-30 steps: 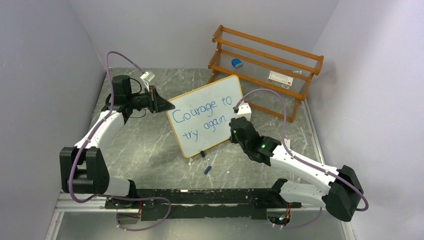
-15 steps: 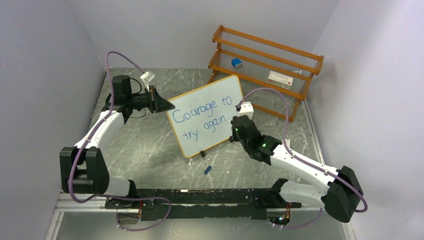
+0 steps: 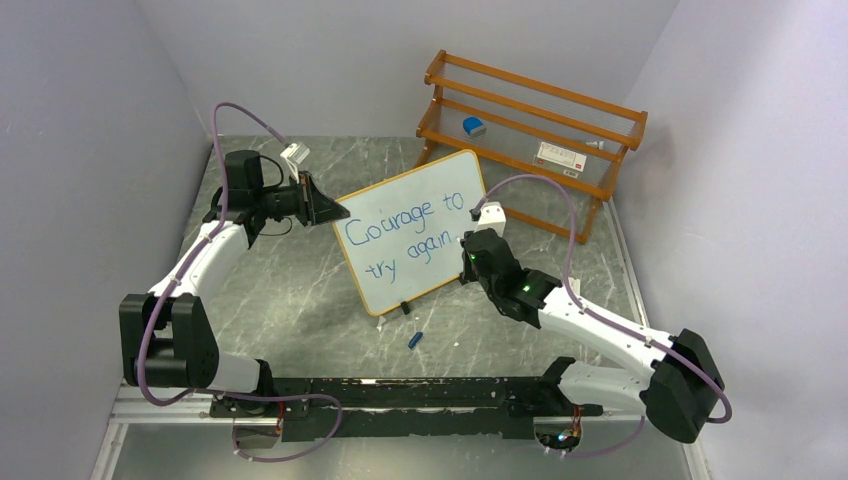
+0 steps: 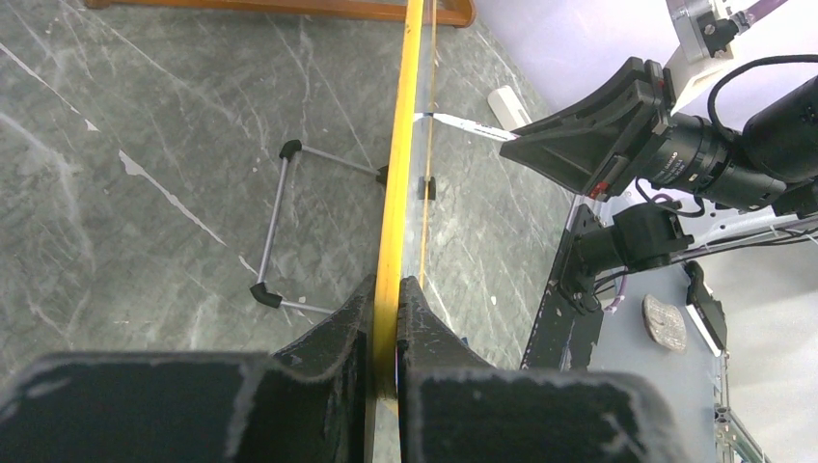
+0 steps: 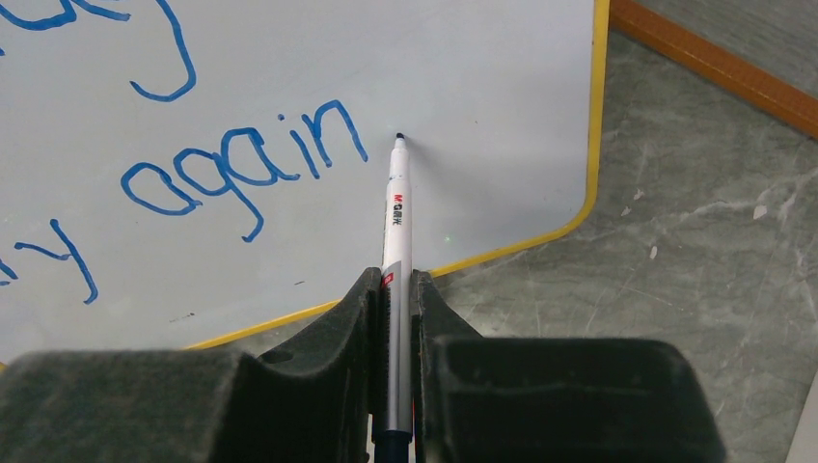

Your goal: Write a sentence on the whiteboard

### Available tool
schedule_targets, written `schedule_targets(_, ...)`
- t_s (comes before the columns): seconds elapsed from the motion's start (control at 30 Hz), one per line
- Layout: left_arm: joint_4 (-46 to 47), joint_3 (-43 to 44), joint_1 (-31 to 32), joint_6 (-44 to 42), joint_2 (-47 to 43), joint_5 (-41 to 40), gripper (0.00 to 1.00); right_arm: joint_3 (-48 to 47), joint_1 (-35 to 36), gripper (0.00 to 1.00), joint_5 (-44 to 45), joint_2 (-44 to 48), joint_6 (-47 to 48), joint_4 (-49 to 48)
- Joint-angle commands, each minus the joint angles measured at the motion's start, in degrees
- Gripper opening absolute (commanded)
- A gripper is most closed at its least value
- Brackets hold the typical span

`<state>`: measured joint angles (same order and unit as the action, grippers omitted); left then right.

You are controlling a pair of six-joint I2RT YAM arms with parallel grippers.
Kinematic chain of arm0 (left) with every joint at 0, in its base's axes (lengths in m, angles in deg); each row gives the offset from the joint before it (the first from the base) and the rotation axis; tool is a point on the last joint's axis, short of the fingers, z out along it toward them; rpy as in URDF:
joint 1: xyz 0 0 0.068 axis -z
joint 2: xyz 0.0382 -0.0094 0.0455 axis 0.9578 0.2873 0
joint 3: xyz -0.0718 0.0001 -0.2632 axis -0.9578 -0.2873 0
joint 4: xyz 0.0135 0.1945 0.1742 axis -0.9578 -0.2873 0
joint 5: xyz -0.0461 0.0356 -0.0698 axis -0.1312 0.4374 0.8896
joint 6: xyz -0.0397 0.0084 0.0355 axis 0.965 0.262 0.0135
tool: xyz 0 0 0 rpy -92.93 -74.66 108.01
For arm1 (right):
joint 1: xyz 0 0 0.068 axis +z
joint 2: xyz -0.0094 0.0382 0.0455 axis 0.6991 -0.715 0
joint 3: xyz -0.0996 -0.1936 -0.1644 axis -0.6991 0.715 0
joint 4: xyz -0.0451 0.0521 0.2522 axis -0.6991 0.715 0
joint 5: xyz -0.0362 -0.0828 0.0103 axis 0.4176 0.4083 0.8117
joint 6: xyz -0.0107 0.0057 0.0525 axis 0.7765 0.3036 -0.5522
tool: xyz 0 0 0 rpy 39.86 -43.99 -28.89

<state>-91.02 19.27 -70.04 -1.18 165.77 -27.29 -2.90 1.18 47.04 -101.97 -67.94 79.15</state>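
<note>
The whiteboard (image 3: 430, 205) stands tilted on the table with the sentence (image 3: 402, 235) "Courage to try again" in blue, in two lines. My left gripper (image 3: 325, 208) is shut on the board's left frame edge (image 4: 400, 145), and its jaws (image 4: 386, 289) pinch the yellow rim. My right gripper (image 3: 468, 252) is shut on a white marker (image 5: 396, 212). The marker's tip (image 5: 398, 137) points at the board (image 5: 482, 77) just right of "again" (image 5: 241, 164). I cannot tell if the tip touches the board.
A wooden rack (image 3: 530, 120) stands at the back right, holding a blue item (image 3: 474, 126) and a white box (image 3: 560, 155). A small blue cap (image 3: 415, 339) lies in front of the board. A wire stand (image 4: 280, 231) props up the board from behind.
My right arm has shifted slightly towards the back with the marker. The writing looks the same. The left arm and the board have not moved.
</note>
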Motion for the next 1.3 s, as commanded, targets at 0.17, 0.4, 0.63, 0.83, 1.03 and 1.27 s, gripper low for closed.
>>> schedule_targets(0.17,-4.88,-0.55,1.31,-4.0,1.66,-7.91,0.05,-1.01,-0.68,0.0,0.7,2.85,0.31,2.04)
schedule_targets(0.4,-5.02,-0.53,1.3,-3.82,0.95,-8.89,0.1,-1.89,-0.67,0.0,2.85,7.46,0.85,5.7)
schedule_targets(0.63,-4.17,-0.45,0.49,-2.68,-0.71,-8.68,0.33,-3.0,-0.71,0.0,4.08,11.09,1.28,8.96)
schedule_targets(0.83,0.41,-0.08,-0.02,2.64,-3.27,-6.52,0.54,-4.63,-0.69,0.0,4.95,13.82,1.68,11.23)
schedule_targets(1.03,-1.06,1.53,-0.02,4.59,-7.94,-9.28,0.69,-6.01,-0.71,0.0,5.7,16.9,2.07,13.36)
schedule_targets(1.27,-12.34,4.21,0.62,1.58,-16.63,-22.42,0.78,-6.75,-0.71,0.0,7.15,20.89,2.76,15.79)
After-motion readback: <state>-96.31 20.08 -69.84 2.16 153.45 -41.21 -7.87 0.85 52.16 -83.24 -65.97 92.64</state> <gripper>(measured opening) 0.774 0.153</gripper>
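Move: The right hand holds the pen with its tip on the whiteboard just after "again", a spot some 5 cm ahead of the hand, 2 cm left and 3 cm below. From that hand, the word's middle is about 3 cm ahead and 7 cm left, and the board's lower right corner 3 cm ahead, 6 cm right and 5 cm down. The left hand's pads are on the board's upper left corner; the pen's spot lies level with that hand, about 21 cm right and 10 cm lower. Up, to the right and a little back, the right hand lifts the pen tip off the whiteboard and carries it away from the writing, roughly 10 cm in all, tilting the fingers up slightly and keeping its grip. The left hand then opens wide, lets go of the board's corner and rises about 4 cm, easing left with a small counter-clockwise turn. ##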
